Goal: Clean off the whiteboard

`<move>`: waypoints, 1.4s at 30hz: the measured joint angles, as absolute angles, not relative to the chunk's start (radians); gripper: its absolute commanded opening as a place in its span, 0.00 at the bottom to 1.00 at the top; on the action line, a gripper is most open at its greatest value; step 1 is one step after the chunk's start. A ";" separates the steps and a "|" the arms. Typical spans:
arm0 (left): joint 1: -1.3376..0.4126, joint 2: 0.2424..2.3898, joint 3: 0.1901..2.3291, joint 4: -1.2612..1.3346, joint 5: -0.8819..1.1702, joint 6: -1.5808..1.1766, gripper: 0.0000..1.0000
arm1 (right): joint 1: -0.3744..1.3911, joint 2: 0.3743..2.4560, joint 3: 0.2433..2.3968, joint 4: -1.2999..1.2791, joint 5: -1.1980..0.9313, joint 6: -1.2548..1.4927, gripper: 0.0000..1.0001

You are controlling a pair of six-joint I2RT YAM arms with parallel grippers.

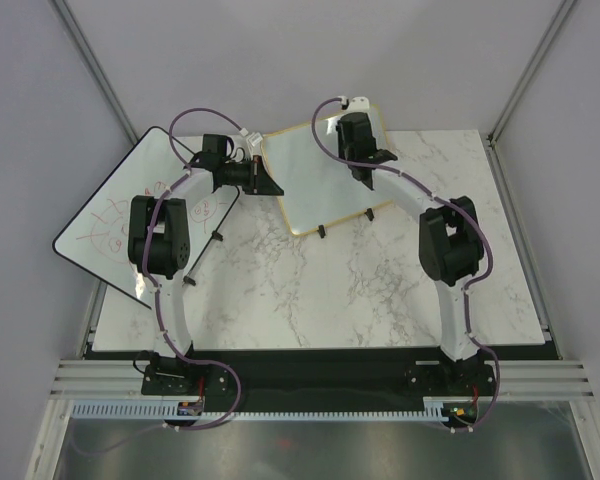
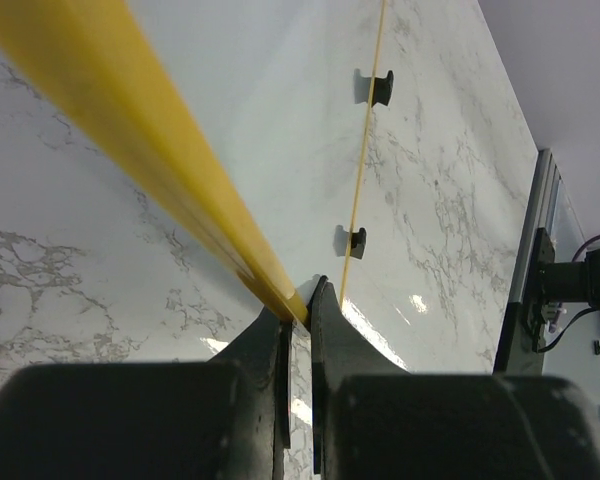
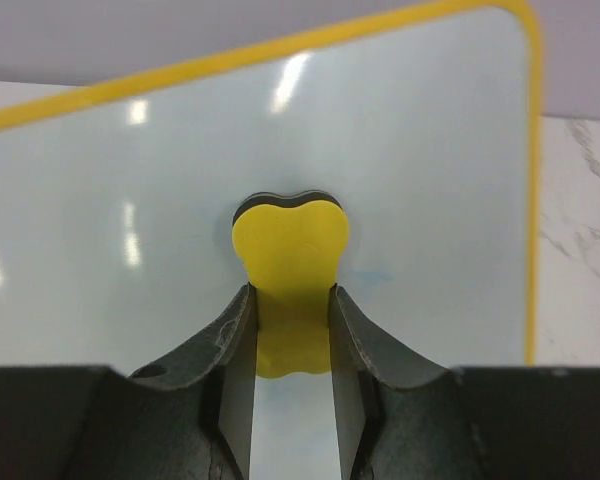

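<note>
The whiteboard (image 1: 305, 185) with a tan frame and two black feet (image 1: 322, 231) lies tilted at the back middle of the marble table. My left gripper (image 1: 268, 182) is shut on its left frame edge; in the left wrist view the yellow-looking frame (image 2: 160, 150) runs into my closed left gripper (image 2: 298, 300). My right gripper (image 1: 365, 165) is over the board's upper right part, shut on a yellow eraser (image 3: 290, 240) pressed against the white surface (image 3: 130, 200). A faint blue smudge (image 3: 375, 278) shows just right of the eraser.
A larger black-edged whiteboard (image 1: 90, 235) with red scribbles hangs over the table's left edge, partly under my left arm. The marble table (image 1: 310, 290) spreads in front of the small board. Grey walls stand on three sides.
</note>
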State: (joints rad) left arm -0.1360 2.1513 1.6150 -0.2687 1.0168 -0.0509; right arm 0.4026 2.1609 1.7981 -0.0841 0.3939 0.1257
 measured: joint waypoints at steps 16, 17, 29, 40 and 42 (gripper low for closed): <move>-0.137 2.151 1.615 -0.276 0.998 -0.030 0.02 | 0.404 2.224 1.936 -0.120 0.326 0.192 0.00; -0.137 2.151 1.615 -0.276 0.999 -0.031 0.02 | 0.376 2.220 1.920 -0.121 0.334 0.201 0.00; -0.139 2.140 1.615 -0.300 1.014 -0.036 0.02 | 0.355 2.250 1.971 -0.207 0.445 0.157 0.00; -0.139 2.140 1.614 -0.308 0.989 -0.022 0.02 | 0.582 2.301 2.117 -0.199 0.373 0.112 0.00; -0.139 2.140 1.615 -0.305 0.984 -0.022 0.02 | 0.562 2.299 2.104 -0.193 0.351 0.134 0.00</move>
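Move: The right gripper already holds the eraser on the sloping whiteboard. The top-edge stretch to wipe beneath lies about 12 cm left, 3 cm forward and 6 cm up. The top-right corner is roughly 11 cm right, 10 cm forward and 4 cm up; the left black clip sits some 7 cm left, 24 cm back and 16 cm below. From the left gripper, that stretch is about 18 cm forward, 9 cm right and 10 cm up. Keep the right gripper's hold and scrub the eraser across the upper board in quick sideways sweeps: left about 9 cm, right some 16 cm towards the right side, then left roughly 20 cm and slightly up to just below the top edge, easing back a touch. Swing the wrist with each sweep, counter-clockwise going left. Let the left gripper keep pinching the board's left edge in place. ##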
